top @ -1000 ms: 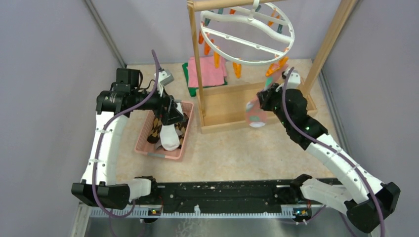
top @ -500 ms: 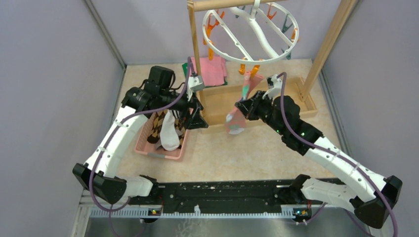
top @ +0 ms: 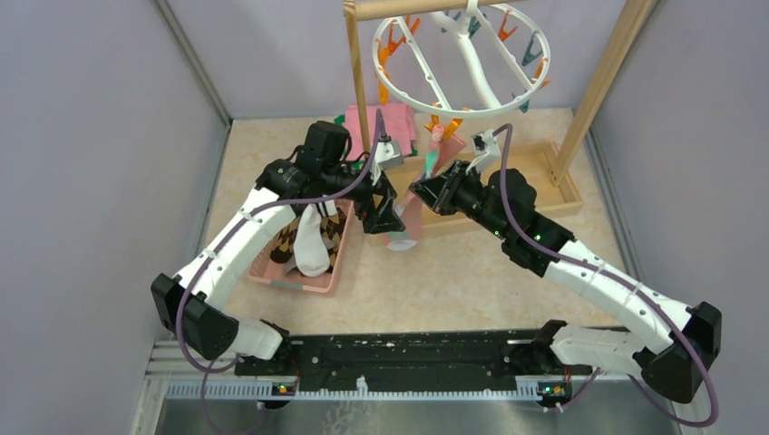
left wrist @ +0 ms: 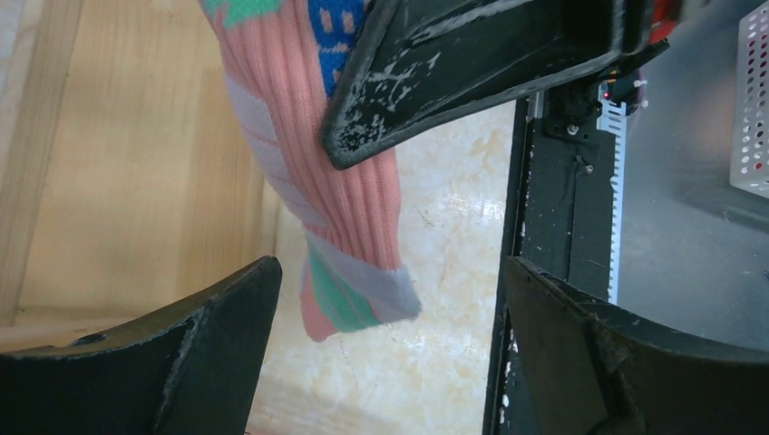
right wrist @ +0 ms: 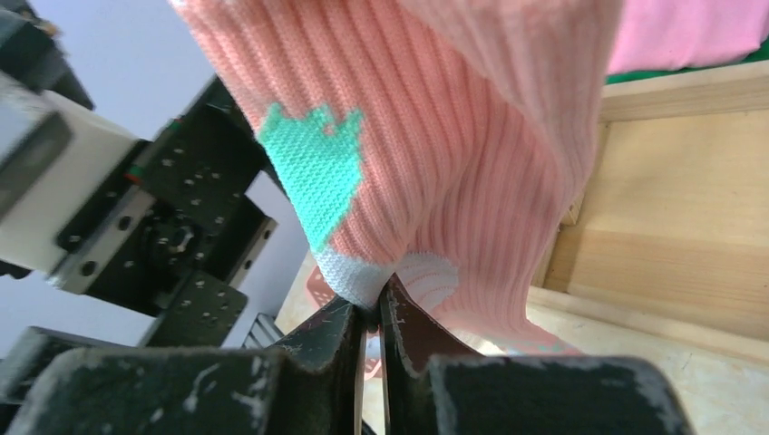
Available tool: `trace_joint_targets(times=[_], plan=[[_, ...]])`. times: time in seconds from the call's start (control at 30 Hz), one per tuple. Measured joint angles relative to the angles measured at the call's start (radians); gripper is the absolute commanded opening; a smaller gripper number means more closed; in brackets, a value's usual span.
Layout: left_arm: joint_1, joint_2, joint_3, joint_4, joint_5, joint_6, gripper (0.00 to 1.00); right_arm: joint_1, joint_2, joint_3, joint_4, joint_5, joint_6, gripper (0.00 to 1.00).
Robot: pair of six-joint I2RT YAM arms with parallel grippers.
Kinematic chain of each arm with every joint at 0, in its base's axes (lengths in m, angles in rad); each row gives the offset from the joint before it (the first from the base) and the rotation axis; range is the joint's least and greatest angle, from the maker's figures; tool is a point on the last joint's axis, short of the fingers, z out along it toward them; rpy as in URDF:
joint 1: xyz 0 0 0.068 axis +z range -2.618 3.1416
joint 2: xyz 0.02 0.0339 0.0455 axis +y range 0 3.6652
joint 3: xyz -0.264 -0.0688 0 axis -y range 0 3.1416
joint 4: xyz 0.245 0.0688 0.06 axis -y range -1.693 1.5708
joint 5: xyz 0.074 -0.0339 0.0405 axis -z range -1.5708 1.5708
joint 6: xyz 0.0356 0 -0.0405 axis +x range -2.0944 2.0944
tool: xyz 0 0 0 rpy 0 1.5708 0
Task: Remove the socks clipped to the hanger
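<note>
A pink sock (top: pixel 402 228) with green, blue and grey patches hangs in front of the wooden rack. My right gripper (top: pixel 423 194) is shut on it, pinching a white patch (right wrist: pixel 376 304). The sock's upper end reaches up close to the orange clips (top: pixel 446 124) of the white ring hanger (top: pixel 462 107); I cannot tell whether it is clipped. My left gripper (top: pixel 388 220) is open, and the sock's (left wrist: pixel 349 227) lower end dangles between its wide-spread fingers (left wrist: pixel 227 308) without touching them. The right gripper's finger (left wrist: pixel 472 63) shows above it. More socks (top: pixel 312 250) lie in the basket.
A pink basket (top: pixel 269 265) sits left of the wooden frame rack (top: pixel 508 201). Folded pink and green cloths (top: pixel 395 129) lie behind the rack's left post (top: pixel 360 100). A black rail (top: pixel 408 355) runs along the near edge. Grey walls close in on both sides.
The right arm has carried the pink sock leftward. The left gripper has come right from over the basket, so that its open fingers straddle the sock's lower end. The hanger ring has turned.
</note>
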Motion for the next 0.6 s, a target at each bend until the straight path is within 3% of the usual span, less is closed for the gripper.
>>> trace_joint_targets(times=[0.1,0.23,0.33,0.4,0.5,0.6], plan=[[-0.003,0.004,-0.034,0.017,0.0,-0.011,0.89,0.005,0.004,0.006,0.005,-0.004,0.008,0.1],[-0.012,0.008,-0.051,0.037,-0.009,-0.024,0.61,0.008,0.006,0.012,0.011,-0.012,0.015,0.13],[-0.013,0.008,-0.051,0.064,-0.018,-0.032,0.19,0.009,0.006,0.011,0.018,-0.033,0.023,0.16],[-0.012,0.008,-0.055,0.085,-0.023,-0.043,0.0,0.009,0.003,0.011,0.025,-0.051,0.028,0.21],[-0.013,0.008,-0.062,0.105,-0.029,-0.049,0.0,0.009,-0.013,0.01,0.025,-0.086,0.027,0.35],[-0.013,0.008,-0.062,0.107,-0.034,-0.046,0.0,0.009,-0.04,0.011,0.01,-0.117,0.011,0.58]])
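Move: The sock's hanging lower half lies almost between the open left fingers: about 1 cm ahead, 2 cm to the right and 2 cm below the left hand point. The right fingertips still pinch the sock about 2 cm ahead, 3 cm right and 4 cm above that point; the orange clips holding its top are some 6 cm ahead, 7 cm right and 14 cm up. From the right hand, that lower half is 1 cm back, 1 cm left and 6 cm down. Sink the left gripper a good centimetre beside the hanging sock, ease it about 1 cm forward, and shut its wide-open fingers to pinch the fabric below the right hand's grip. As they close, begin opening the right fingers to let go, and draw that hand back and up about 3.5 cm, turning slightly counter-clockwise. ##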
